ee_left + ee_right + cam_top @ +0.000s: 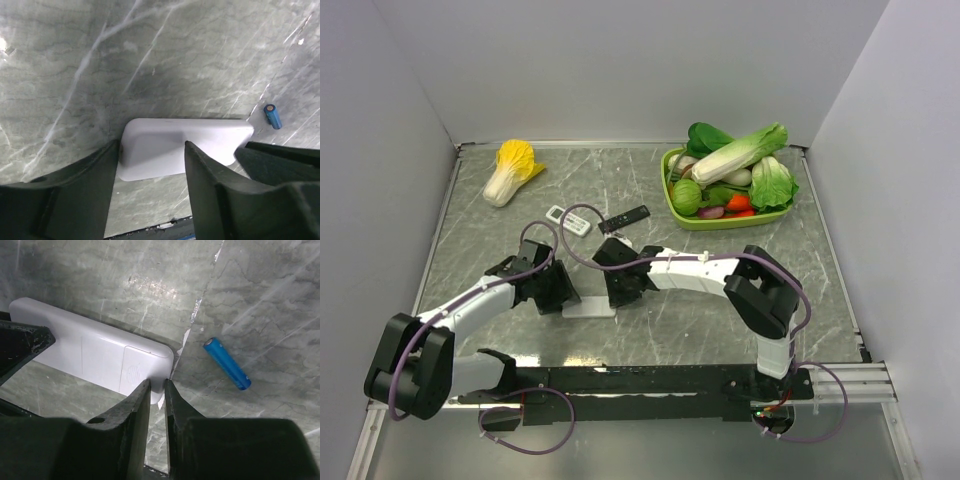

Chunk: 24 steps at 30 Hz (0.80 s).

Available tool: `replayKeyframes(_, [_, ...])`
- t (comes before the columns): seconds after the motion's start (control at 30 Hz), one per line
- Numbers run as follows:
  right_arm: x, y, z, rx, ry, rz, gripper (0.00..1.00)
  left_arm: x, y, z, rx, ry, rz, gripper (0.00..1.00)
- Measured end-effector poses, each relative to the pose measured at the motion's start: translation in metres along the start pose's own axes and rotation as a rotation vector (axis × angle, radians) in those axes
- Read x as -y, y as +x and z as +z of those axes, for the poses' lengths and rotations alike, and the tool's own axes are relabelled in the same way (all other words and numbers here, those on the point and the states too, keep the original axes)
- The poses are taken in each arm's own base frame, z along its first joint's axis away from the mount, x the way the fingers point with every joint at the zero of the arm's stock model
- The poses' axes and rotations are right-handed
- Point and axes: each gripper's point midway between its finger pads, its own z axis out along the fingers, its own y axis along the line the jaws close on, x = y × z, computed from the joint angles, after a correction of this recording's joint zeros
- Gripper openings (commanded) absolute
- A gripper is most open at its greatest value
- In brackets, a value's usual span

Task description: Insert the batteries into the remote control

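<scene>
The remote control point(588, 307) lies face down on the marble table, its plain white back up, between my two grippers. In the left wrist view my left gripper point(152, 146) stands open over one end of the remote control point(155, 150); one finger is beside that end and the other is over its back. My right gripper point(156, 383) is nearly shut at the corner of the remote control point(100, 352), by the closed battery cover point(137, 371). One blue battery point(226, 364) lies loose on the table just past that end, and the same battery point(273, 116) shows in the left wrist view.
A green tray point(720, 223) heaped with toy vegetables stands at the back right. A yellow toy cabbage point(510, 170) lies at the back left. A smaller white remote point(568, 219) and a slim black remote point(623, 218) lie behind the arms.
</scene>
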Motion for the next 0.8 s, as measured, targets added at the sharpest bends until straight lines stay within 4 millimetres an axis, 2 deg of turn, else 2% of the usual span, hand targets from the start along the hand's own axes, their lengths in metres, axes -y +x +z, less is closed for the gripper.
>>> replayKeyframes(0.13, [-0.009,0.003,-0.001,0.011,-0.020,-0.033,0.40,0.000,-0.006,-0.002,0.016,-0.028,0.006,0.67])
replayKeyframes(0.23, [-0.018,0.004,-0.009,0.035,-0.045,-0.069,0.54,0.002,-0.019,-0.005,0.045,-0.049,-0.001,0.81])
replayKeyframes(0.27, [-0.021,0.003,-0.015,0.052,-0.054,-0.086,0.62,0.005,-0.026,-0.008,0.062,-0.048,-0.005,0.87])
replayKeyframes(0.3, [-0.022,-0.001,-0.024,0.078,-0.062,-0.098,0.65,0.008,-0.033,-0.011,0.084,-0.047,-0.008,0.90])
replayKeyframes(0.4, [-0.018,-0.027,-0.059,0.194,-0.078,-0.108,0.79,0.019,-0.058,-0.025,0.159,-0.030,-0.020,0.99])
replayKeyframes(0.43, [-0.012,-0.038,-0.073,0.239,-0.077,-0.103,0.88,0.022,-0.068,-0.032,0.189,-0.026,-0.028,0.99])
replayKeyframes(0.5, [0.007,-0.058,-0.104,0.333,-0.058,-0.082,0.96,0.025,-0.090,-0.050,0.277,-0.017,-0.049,0.99])
replayKeyframes(0.53, [0.020,-0.068,-0.122,0.386,-0.044,-0.066,0.99,0.026,-0.094,-0.054,0.293,-0.015,-0.052,0.97])
replayKeyframes(0.63, [0.061,-0.095,-0.175,0.540,0.002,-0.004,1.00,0.027,-0.112,-0.083,0.397,-0.010,-0.073,0.97])
replayKeyframes(0.73, [0.113,-0.106,-0.229,0.691,0.083,0.087,1.00,0.032,-0.126,-0.122,0.526,0.012,-0.084,0.97])
replayKeyframes(0.8, [0.144,-0.104,-0.258,0.773,0.143,0.146,1.00,0.035,-0.133,-0.151,0.612,0.033,-0.090,0.97])
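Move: The white remote lies face down at both hands. Its middle is about 6 cm to the right hand's left and 1 cm ahead, at fingertip height. From the left hand it is some 5 cm right, level fore and aft. A loose blue battery lies 4 cm right of the right hand and 3 cm ahead, and a battery pair about 14 cm straight ahead. The black remote sits some 22 cm ahead and 2 cm right. Release the remote and back both grippers off, opening fully. Ease the right one briefly back and left at the lid end, then lift it about 22 cm, sweeping right nearly as far and forward towards the green basket. Take the left gripper forward off its end, then mainly up and left, about 18 cm up in all. Tip both sets of fingers outward-forward, the left some 30 degrees, and turn the right clockwise too. ##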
